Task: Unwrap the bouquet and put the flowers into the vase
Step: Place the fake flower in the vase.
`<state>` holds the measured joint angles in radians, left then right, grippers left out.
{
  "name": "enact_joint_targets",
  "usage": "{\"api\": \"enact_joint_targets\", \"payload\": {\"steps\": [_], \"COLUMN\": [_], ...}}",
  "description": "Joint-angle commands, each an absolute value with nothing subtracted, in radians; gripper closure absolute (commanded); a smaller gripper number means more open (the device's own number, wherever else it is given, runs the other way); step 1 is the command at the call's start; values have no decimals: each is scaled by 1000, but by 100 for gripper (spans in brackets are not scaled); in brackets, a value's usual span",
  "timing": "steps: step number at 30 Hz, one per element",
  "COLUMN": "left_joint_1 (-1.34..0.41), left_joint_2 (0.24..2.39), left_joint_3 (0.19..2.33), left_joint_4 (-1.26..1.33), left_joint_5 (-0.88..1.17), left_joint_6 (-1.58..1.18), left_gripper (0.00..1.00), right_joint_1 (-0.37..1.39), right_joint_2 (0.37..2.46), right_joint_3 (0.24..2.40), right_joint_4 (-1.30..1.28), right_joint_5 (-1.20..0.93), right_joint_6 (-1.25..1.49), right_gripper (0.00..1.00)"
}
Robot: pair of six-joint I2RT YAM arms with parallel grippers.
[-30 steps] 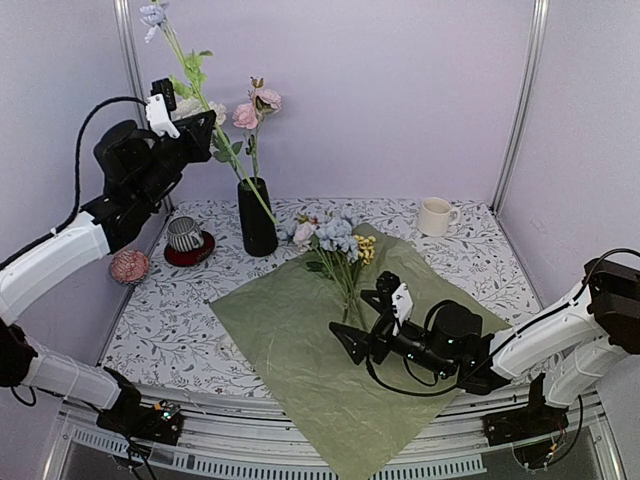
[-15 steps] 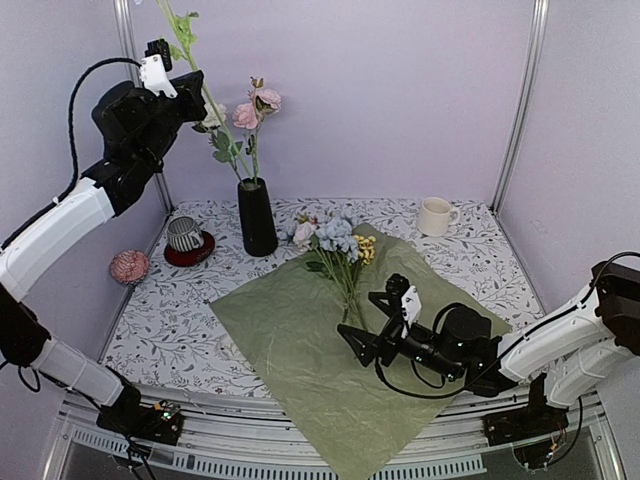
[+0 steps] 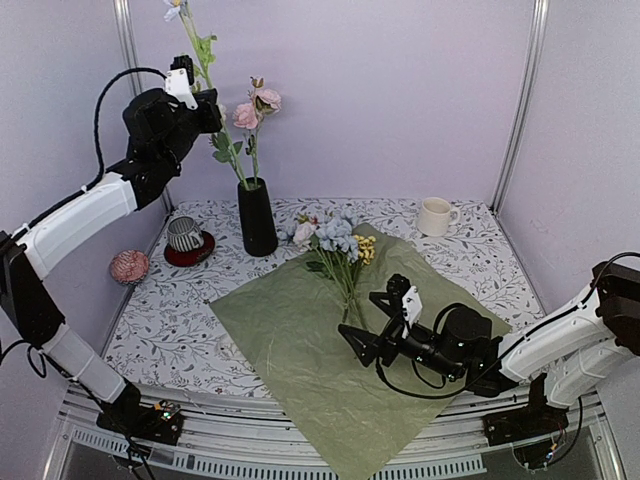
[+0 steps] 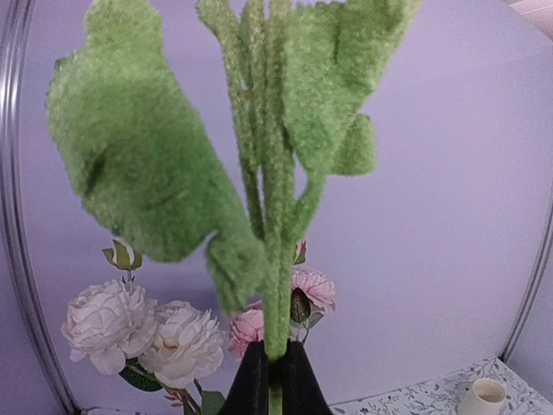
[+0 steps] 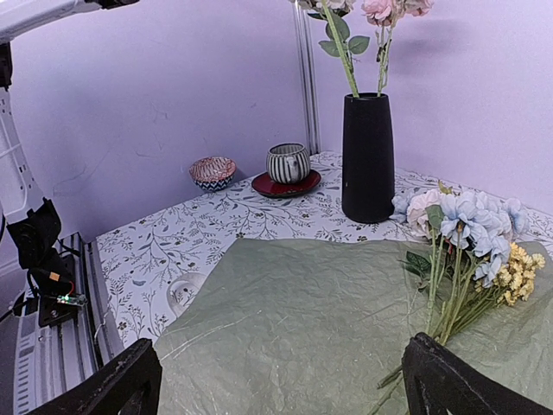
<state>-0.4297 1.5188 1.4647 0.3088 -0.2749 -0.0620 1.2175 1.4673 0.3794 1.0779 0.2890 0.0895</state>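
The bouquet lies unwrapped: its olive-green paper (image 3: 290, 340) is spread flat, with several blue, white and yellow flowers (image 3: 338, 243) (image 5: 471, 233) on its far end. The black vase (image 3: 257, 217) (image 5: 367, 156) stands behind it and holds pink flowers (image 3: 258, 103). High above the vase, my left gripper (image 3: 205, 108) (image 4: 275, 373) is shut on a long green stem (image 4: 276, 259). The stem's blue bloom points up and its lower end reaches the vase mouth. My right gripper (image 3: 368, 322) (image 5: 281, 380) is open, low over the paper beside the lying stems.
A striped cup on a red saucer (image 3: 186, 238) (image 5: 288, 162) and a pink patterned bowl (image 3: 129, 266) (image 5: 212, 169) sit left of the vase. A white mug (image 3: 435, 215) stands at the back right. Metal frame posts (image 3: 520, 100) rise at the back corners.
My left gripper has moved back, towards the space over the vase. The stem stands more upright, and its lower end has lifted from in front of the vase to its mouth. The right gripper shifted slightly.
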Motion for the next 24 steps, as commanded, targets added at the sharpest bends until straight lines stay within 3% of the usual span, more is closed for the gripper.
{"api": "enact_joint_targets", "payload": {"steps": [1,11,18,21,24], "left_joint_1": [-416,-414,-414,-414,-414], "left_joint_2": [1555,1729,1790,1793,1787], "left_joint_3": [1455,1516,1522,1518,1519], "left_joint_4": [280,101,33,19,1], "left_joint_5": [-269,-256,-280,-290,-256], "left_joint_6": [-87,-152,-191,-206,-207], "left_gripper": [100,100,92,78,52], "right_joint_1": [1221,1221,1222,1221,1221], "right_joint_2": [1450,1450,1451,1453,1454], "right_joint_3": [374,374,376,377,379], "right_joint_4": [1094,1089,1088,1088,1088], "right_joint_5": [301,298,295,293,292], "right_joint_6": [97,97,97,96,96], "right_gripper": [1,1,1,1,1]}}
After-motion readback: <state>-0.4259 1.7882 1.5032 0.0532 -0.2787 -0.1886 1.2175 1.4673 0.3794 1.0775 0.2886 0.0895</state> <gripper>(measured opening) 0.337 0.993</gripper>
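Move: The left gripper holds the blue flower high above the vase. The vase's middle is about 8 cm ahead, 4 cm to the right and 38 cm below, its mouth roughly 27 cm below. In the vase, the pink flowers are about 9 cm ahead, 5 cm right and 10 cm below, and the white flowers 8 cm ahead, 5 cm left and 10 cm below. The striped cup stands level with the vase, 20 cm left of it. From the right gripper the vase is some 36 cm ahead and 24 cm left. Lower the left gripper about 18 cm towards the vase mouth, easing some 7 cm forward and slightly right, with the fingers tipping down about 25 degrees as the stem is fed down into the vase. Keep the stem pinched on the way down, then slow just above the rim and start opening the fingers, to about a third, to let go of it. ##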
